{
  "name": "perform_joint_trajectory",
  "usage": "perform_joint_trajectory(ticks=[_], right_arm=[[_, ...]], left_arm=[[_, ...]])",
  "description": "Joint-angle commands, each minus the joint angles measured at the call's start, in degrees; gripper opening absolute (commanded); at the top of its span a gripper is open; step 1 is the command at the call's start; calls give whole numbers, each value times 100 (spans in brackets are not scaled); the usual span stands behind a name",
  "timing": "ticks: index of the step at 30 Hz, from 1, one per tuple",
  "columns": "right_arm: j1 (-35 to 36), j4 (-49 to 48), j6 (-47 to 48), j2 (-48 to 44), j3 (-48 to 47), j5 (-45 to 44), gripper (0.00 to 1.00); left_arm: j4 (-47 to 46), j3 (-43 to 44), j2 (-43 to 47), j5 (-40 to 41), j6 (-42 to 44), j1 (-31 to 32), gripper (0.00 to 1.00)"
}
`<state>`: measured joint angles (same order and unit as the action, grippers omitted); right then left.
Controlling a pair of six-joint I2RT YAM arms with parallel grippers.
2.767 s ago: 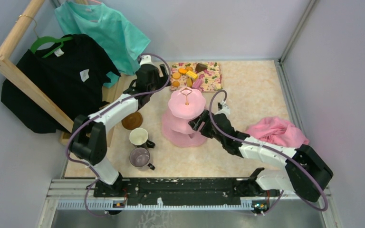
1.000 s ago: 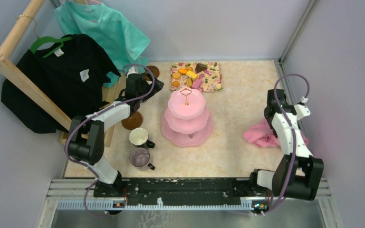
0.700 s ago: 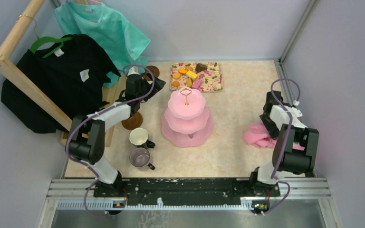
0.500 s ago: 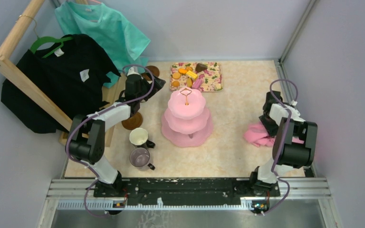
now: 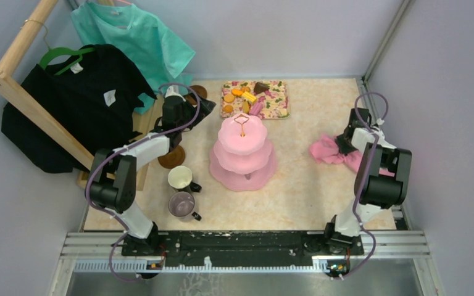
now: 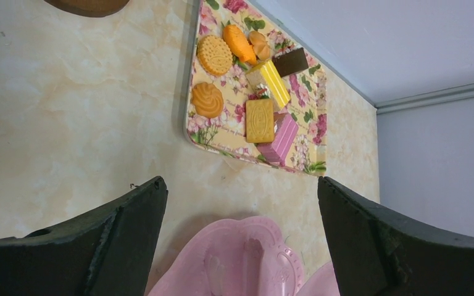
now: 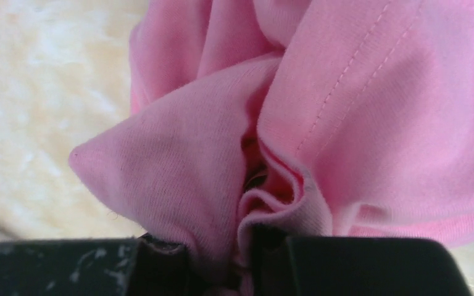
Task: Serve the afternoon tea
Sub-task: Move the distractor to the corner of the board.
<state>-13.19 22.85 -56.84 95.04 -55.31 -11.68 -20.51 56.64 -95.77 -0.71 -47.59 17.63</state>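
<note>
The pink three-tier cake stand with its gold loop stands mid-table. Small orange, yellow and brown snacks lie on the floral mat behind it. A white mug and a grey-purple mug sit to the stand's left, with one brown saucer beside them and another further back. My left gripper hovers open left of the stand's top tier, nothing between its fingers. My right gripper is shut on a fold of the pink cloth.
A wooden clothes rack with a black shirt and a teal shirt stands at the left. Grey walls close in the back and right side. The pink cloth lies near the right wall.
My right gripper has closed on the pink cloth and pulled it left and toward the back. The left arm has stayed put, open.
</note>
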Motion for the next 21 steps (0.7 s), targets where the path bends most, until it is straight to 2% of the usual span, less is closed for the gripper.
perform_joint_trajectory(ticks=[1,5,8,16,19,20,21], right_arm=[[165,-819,1,430,-882,984,0],[334,-1446,75,972,-1938,1316,0],[509,-1763,159,1633,-3152,1405,0],[680,-2086,34,4108,-6349,1740,0],[727,-1908,-10,5167,-7494,1880,0],[738,-1774,-4,5443,-7881,1891,5],[739,-1661,-3,5650,-8133,1893,21]], left_arm=[[-205,147,-99,-48,3,-24,96],[-148,268,-152,-25,83,-23,96],[-167,309,-199,17,133,-23,96],[-275,411,-441,131,332,-30,95],[-269,508,-552,211,434,-31,95],[-270,532,-573,227,457,-31,95],[-274,546,-601,233,469,-31,95]])
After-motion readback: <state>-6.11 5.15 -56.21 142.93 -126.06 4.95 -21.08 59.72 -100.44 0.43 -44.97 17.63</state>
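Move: The right hand already pinches the pink cloth low over the near right part of the board. The board's far right corner lies about 31 cm ahead of it, 4 cm to its right and 2 cm below. The flowered tray is some 25 cm ahead and 32 cm to its left; the tiered stand about 37 cm left and 4 cm back. From the left hand the corner lies roughly 20 cm ahead, 54 cm right and 16 cm below. Forward in one fast sweep of about 35 cm, the right hand carries the cloth towards the far right corner, drifting some 6 cm left and rising about 13 cm before starting to sink at the far end. The wrist tips up some 40 degrees, bringing the fingers from steeply down to nearer forward, and turns counter-clockwise, the grip kept closed. The open left hand only eases about 2 cm forward and down. ##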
